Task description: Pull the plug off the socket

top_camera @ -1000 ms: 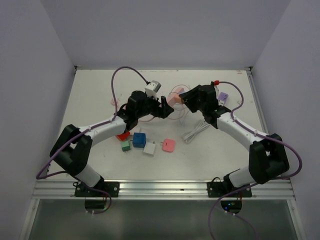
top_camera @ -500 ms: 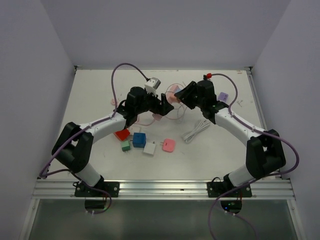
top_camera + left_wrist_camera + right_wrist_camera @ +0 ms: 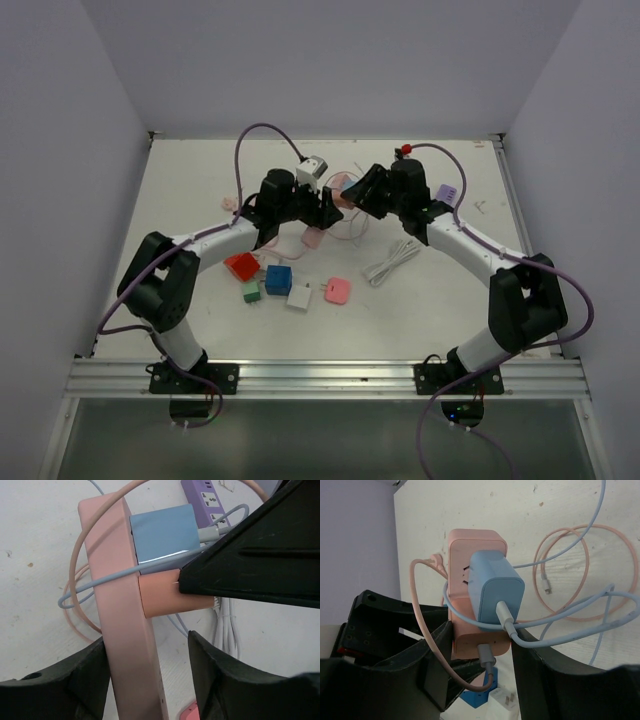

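A pink power strip (image 3: 112, 570) stands on edge above the table, between the two grippers (image 3: 343, 186). A pink plug (image 3: 160, 597) and a blue plug (image 3: 162, 532) with a grey-blue cable sit in its face. My right gripper (image 3: 480, 630) is shut on the sides of the pink plug (image 3: 470, 647), just below the blue plug (image 3: 495, 590). My left gripper (image 3: 146, 637) straddles the strip's lower part. The strip rests against the left finger and a gap shows to the right finger. In the top view the left gripper (image 3: 325, 208) faces the right gripper (image 3: 365, 192).
A purple power strip (image 3: 447, 195) lies at the back right. A white cable bundle (image 3: 390, 265) lies right of centre. Loose adaptors lie in front: red (image 3: 241, 266), blue (image 3: 278, 279), green (image 3: 250, 291), white (image 3: 298, 297), pink (image 3: 338, 290). A pink cable coil (image 3: 580, 575) lies behind.
The right gripper has moved slightly leftward, with the pink strip staying between the grippers.
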Controlling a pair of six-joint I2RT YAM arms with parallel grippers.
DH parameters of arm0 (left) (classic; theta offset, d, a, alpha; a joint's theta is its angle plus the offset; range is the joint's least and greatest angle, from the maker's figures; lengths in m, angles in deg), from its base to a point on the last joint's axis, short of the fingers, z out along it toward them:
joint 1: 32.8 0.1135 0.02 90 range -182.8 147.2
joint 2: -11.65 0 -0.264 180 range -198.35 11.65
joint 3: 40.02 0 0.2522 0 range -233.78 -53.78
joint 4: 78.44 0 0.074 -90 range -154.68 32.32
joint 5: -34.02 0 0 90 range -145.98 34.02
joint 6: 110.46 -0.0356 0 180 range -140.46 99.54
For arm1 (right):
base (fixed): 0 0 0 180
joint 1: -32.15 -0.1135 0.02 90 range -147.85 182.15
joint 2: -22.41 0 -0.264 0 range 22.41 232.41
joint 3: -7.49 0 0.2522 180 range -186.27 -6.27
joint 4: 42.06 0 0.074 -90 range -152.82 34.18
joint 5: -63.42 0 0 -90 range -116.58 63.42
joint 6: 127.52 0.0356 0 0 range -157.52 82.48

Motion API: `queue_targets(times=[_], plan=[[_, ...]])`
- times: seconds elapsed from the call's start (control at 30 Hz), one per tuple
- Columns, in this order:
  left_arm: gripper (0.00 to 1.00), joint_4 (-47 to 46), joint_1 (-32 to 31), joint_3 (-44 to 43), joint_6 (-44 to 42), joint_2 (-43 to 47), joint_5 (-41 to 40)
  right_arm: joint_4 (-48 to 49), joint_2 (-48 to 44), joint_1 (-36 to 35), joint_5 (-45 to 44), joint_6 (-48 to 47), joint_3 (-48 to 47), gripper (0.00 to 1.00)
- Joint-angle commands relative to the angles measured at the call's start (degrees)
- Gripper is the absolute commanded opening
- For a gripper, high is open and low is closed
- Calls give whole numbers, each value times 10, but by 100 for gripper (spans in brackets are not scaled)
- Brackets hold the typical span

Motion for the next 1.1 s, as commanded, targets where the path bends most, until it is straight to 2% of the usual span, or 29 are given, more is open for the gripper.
queue_targets(times=[0.0,0.03,0.13,0.17,0.23,0.27,0.3,0.37,0.4,0.5,0.7,0.8,1.07], plan=[[59,2,-1,-19,-23,-8,5,63,-13,-3,45,-8,-39,0],[58,3,-1,-20,-24,-12,4,65,-11,-3,49,-8,-40,0],[41,2,-1,-21,-26,-14,3,69,-10,-3,56,-11,-41,0],[29,2,-1,-21,-28,-13,3,68,-9,-3,57,-15,-42,0],[17,0,-1,-19,-32,-8,2,65,-7,-3,68,-24,-45,0],[8,-1,-1,-18,-33,-7,2,60,-3,-3,73,-30,-49,4],[5,-6,-1,-16,-33,-5,1,56,-2,-3,80,-32,-51,17],[0,-12,-1,-13,-31,0,1,53,5,-3,97,-32,-52,26],[0,-20,-1,-12,-29,2,2,53,7,-3,99,-30,-51,35],[0,-34,-1,-11,-17,5,12,58,8,-3,97,-30,-45,49],[0,-56,0,-12,12,9,32,53,17,-5,101,-45,-51,67],[0,-58,-1,-14,20,11,36,53,21,-8,101,-49,-53,70],[0,-77,-1,-4,36,25,37,32,30,-12,83,-62,-62,70]])
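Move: The pink socket runs between the left hand's open fingers, its middle roughly at that hand's point, give or take a centimetre. The orange plug lies about 3 cm ahead of, 4 cm to the right of and 2 cm above the left hand; the blue plug is some 5 cm ahead, 5 cm right and 2 cm up. The right hand already grips the orange plug; from it the socket's middle is about 4 cm left and 3 cm back, the blue plug 3 cm farther out and 1 cm right. The pink socket gets pinched across its body by the left fingers, which close on it as that hand sinks about 1.5 cm and edges forward and left, then holds. With the socket held, the right fingers open off the orange plug's sides but stay around it, while the right hand eases about 2 cm left and turns slightly counter-clockwise. ##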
